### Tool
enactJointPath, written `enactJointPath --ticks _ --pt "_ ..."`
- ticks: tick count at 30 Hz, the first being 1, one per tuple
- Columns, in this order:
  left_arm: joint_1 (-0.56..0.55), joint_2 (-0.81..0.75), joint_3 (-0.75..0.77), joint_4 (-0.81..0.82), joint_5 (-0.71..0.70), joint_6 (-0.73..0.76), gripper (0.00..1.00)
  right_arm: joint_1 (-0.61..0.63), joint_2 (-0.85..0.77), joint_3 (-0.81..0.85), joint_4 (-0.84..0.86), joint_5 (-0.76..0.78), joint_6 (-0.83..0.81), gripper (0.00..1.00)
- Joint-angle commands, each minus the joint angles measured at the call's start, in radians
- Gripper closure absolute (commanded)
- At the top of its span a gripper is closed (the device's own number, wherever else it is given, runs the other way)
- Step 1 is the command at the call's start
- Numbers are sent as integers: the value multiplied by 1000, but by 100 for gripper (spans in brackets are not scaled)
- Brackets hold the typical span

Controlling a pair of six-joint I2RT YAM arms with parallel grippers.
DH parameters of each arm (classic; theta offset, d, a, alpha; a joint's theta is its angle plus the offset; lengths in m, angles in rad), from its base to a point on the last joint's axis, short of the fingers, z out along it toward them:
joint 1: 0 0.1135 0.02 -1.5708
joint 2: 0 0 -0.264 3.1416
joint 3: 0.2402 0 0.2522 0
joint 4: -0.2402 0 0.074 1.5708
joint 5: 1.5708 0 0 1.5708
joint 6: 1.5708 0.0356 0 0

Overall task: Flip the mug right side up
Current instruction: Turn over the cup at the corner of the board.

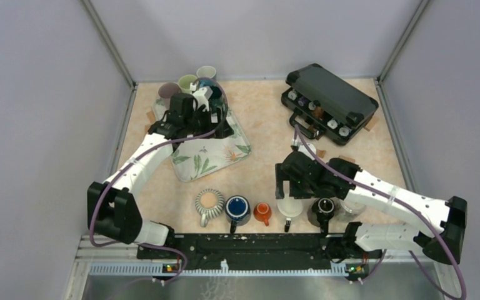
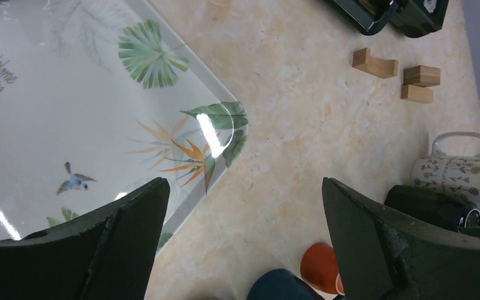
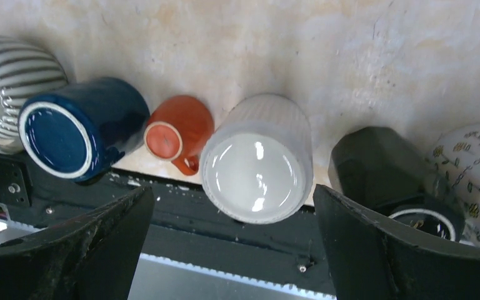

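Note:
A white ribbed mug [image 3: 257,159] stands upside down, its glossy base facing up, in a row of mugs at the table's near edge [image 1: 289,209]. My right gripper [image 3: 232,192] hovers just above it, open wide, one finger on each side and neither touching it. In the top view the right gripper [image 1: 285,180] sits directly behind this mug. My left gripper [image 2: 244,187] is open and empty over the corner of the floral tray [image 2: 100,112], far from the row [image 1: 220,128].
Beside the white mug stand an orange mug [image 3: 178,128], a blue mug [image 3: 75,128], a striped grey mug [image 3: 9,81] and a black mug [image 3: 387,169]. A floral mug [image 2: 456,175] lies at the right. A black case [image 1: 331,100], wooden blocks [image 2: 375,62] and cups [image 1: 187,81] sit farther back.

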Motion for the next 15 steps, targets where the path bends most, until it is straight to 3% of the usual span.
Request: enactJointPath --ticks 1,15 --pt "-2 -60 -44 78 56 -2 2 80 31 60 -124 24 137 1" --pt "-1 -104 -79 104 122 -16 2 178 72 -37 -132 -69 328 1"
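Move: The upturned white mug sits almost under the open right hand, some 2 cm back, level sideways, its middle about 12 cm below; its handle points back towards the base. The small red cup is about 9 cm to the mug's left and the black mug 11 cm to its right, both about level with it fore and aft. From the left hand the white mug lies roughly 23 cm back, 22 cm right and 16 cm below. The white mug's rear side, where its handle sticks out, is what the right hand makes for: it travels back over the upturned base about 5 cm and sinks some 2.5 cm, slowing, while the wrist tips about 10 degrees so the fingers point more steeply down. The fingers stay wide open, touching nothing yet. The left hand, also open and empty, eases back about 2 cm above the tray. ##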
